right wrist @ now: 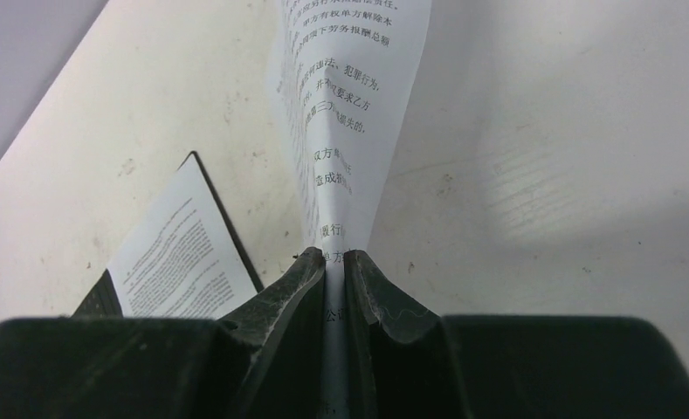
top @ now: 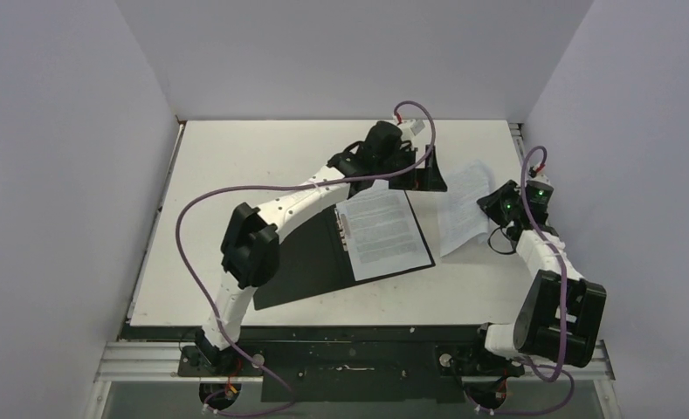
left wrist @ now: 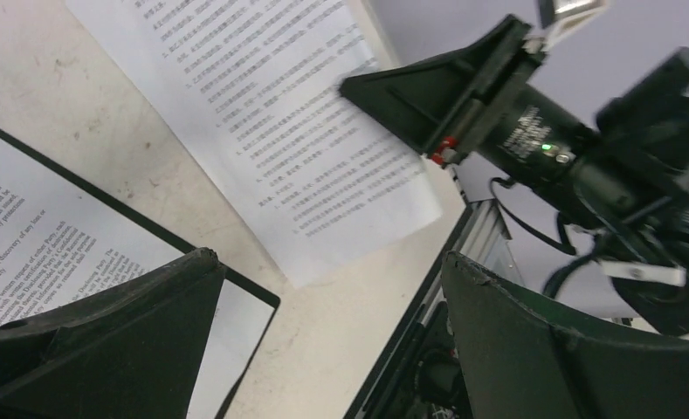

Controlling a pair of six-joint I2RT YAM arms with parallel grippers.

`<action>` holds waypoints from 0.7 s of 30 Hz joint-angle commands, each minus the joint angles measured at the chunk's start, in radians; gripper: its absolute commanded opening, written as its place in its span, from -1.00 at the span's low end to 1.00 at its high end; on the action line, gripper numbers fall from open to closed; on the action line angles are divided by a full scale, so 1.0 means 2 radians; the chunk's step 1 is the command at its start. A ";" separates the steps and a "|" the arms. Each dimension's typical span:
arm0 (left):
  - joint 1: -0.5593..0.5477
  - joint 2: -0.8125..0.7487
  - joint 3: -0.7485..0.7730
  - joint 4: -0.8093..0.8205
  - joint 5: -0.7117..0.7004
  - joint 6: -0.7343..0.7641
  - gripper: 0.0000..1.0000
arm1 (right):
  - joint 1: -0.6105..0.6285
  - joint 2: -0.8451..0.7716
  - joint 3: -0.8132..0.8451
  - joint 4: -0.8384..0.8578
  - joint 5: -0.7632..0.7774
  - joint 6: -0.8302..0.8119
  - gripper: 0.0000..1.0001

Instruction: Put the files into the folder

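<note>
The folder lies open, black inside up, in the middle of the table. One printed sheet lies on its right half, also seen in the left wrist view. My left gripper hangs open and empty above the folder's far right corner. A second sheet lies right of the folder, its right edge lifted. My right gripper is shut on that sheet's edge; in the right wrist view the paper runs up from between my fingertips.
White walls close in the table on three sides. An aluminium rail runs along the near edge by the arm bases. Purple cables loop over both arms.
</note>
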 commanded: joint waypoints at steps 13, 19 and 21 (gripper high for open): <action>0.033 -0.222 -0.228 0.088 -0.016 -0.016 0.93 | 0.011 -0.134 0.040 -0.003 -0.081 0.021 -0.72; 0.052 -0.283 -0.330 0.177 0.026 -0.057 0.93 | 0.061 -0.163 0.038 0.029 -0.097 0.066 -0.73; 0.062 -0.305 -0.374 0.223 0.040 -0.074 0.93 | 0.090 -0.172 0.036 0.046 -0.095 0.083 -0.72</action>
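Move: Off to the left of the right hand, which already holds the loose file, lies the page in the open folder's right half, about 25 cm left, 3 cm back and 10 cm below; the metal clip on the folder's spine is roughly 36 cm left and 1 cm back. From the empty left hand that page is some 9 cm left, 5 cm back and 17 cm down, and the clip about 20 cm left and 4 cm back. Lifting the pinched file about 12 cm, the right hand swings some 6 cm left late in the rise, tipping its fingers up and turning a little counter-clockwise, grip kept. The left hand, fingers staying wide open, clears away from the file, going about 11 cm left and 4 cm back over the folder's page, rising first and then sinking partway back. ##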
